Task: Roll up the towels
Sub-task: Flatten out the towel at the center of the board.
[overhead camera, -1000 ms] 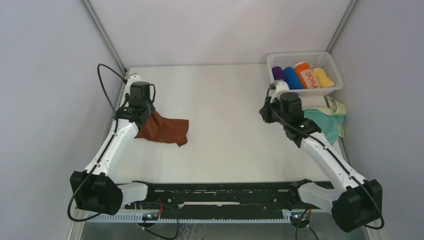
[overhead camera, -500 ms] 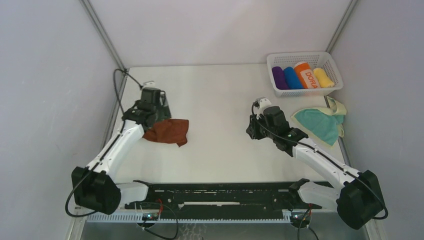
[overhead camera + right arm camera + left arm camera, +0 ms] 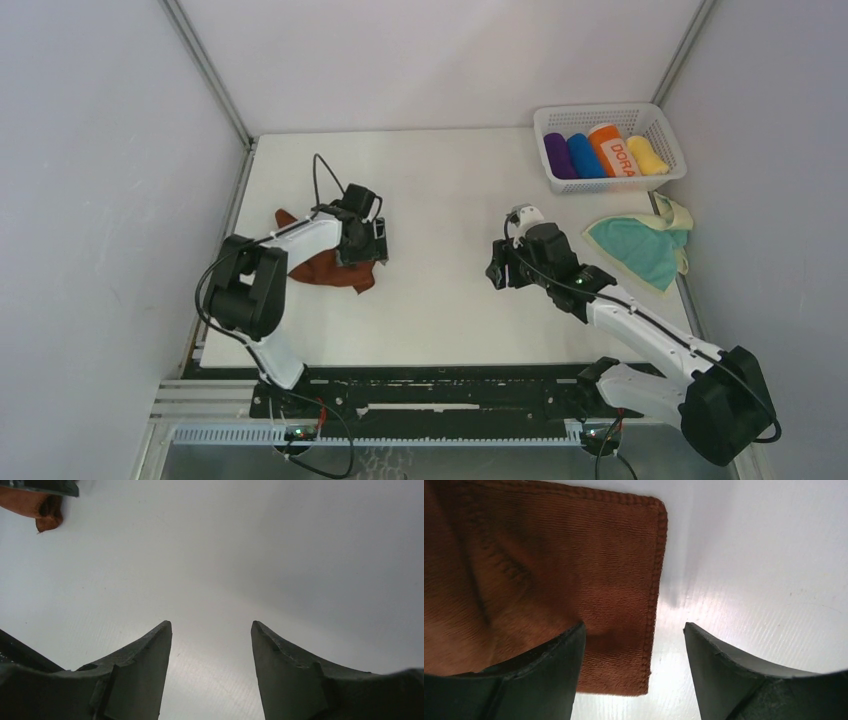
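The rust-brown towel [image 3: 318, 268] lies crumpled on the table's left side. My left gripper [image 3: 372, 240] hovers open over its right edge. In the left wrist view the towel's stitched corner [image 3: 549, 580] fills the left half. One fingertip [image 3: 569, 650] is above the cloth, the other above bare table, and the left gripper [image 3: 634, 627] holds nothing. The teal towel [image 3: 640, 250] with its cream side [image 3: 676, 212] lies at the right, below the basket. My right gripper [image 3: 497, 270] stands open over bare table left of that towel; the right wrist view shows the right gripper [image 3: 211, 625] empty.
A white basket [image 3: 615, 183] at the back right holds purple [image 3: 556, 155], blue [image 3: 585, 155], orange "DORA" [image 3: 616, 150] and yellow [image 3: 648, 155] rolls. Grey walls close in on both sides. A bit of the brown towel [image 3: 35, 507] shows at the top left of the right wrist view.
My left gripper opened, let go of the brown towel and swung from its left end to its right edge. My right gripper opened and drew left, away from the teal towel.
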{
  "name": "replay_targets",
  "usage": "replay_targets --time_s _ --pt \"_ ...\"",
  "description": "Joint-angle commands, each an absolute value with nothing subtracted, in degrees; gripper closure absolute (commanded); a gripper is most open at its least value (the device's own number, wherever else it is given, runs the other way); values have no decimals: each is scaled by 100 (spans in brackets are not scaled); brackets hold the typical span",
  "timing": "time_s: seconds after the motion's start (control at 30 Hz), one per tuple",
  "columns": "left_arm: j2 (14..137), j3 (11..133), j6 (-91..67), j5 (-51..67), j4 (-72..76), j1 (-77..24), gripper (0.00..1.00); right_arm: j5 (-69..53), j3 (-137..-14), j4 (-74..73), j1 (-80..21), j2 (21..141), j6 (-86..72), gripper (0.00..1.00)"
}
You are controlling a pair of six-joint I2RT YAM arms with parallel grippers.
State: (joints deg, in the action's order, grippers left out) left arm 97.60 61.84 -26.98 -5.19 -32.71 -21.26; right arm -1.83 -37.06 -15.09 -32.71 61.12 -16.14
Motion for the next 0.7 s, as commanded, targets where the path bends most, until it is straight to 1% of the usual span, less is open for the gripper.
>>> replay_targets --time_s 0.0,0.2,0.4,0.5,0.67 --pt "10099 6454 -3046 125 -2882 -2170 24 -34 -3672 -1324 -3305 5861 -1741 40" --pt "10329 6312 -3520 894 -2388 -2834 24 -2 -3648 -1333 -3298 5836 -1734 38" --pt "10298 6474 -4039 1469 -2072 -3996 25 -8 -3652 -1349 -3250 5786 -1726 37" --pt "9907 6429 -4174 1425 -2023 -4289 25 -49 -3648 -1444 -3153 5713 -1702 37" --pt "9023 6424 -3989 1069 -2308 -4298 22 -342 -3664 -1529 -2837 5731 -1634 36"
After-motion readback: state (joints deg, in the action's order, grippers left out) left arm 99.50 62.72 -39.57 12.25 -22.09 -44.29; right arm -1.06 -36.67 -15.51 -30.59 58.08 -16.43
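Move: The left hand, open and pointing down, stands just above the right-hand edge of the brown towel; the towel's middle is about 8 cm to its left, 1 cm ahead and 2 cm below. The board centre, where the towel is wanted, lies some 20 cm to this hand's right and 3 cm ahead; the board's near edge is straight behind it, about 21 cm. From the right hand the towel's middle is roughly 37 cm left, 7 cm ahead and 10 cm below. With its fingers kept open, the left hand presses down about 1.5 cm onto the towel near its right-hand edge and drags it over the board, slowly at first, then fast: some 19 cm right in all, curving back about 8 cm towards the near edge. The wrist rolls and turns clockwise on the way, some 30 degrees altogether, the fingertips swinging out to the right, and the hand rises slightly at the end. ##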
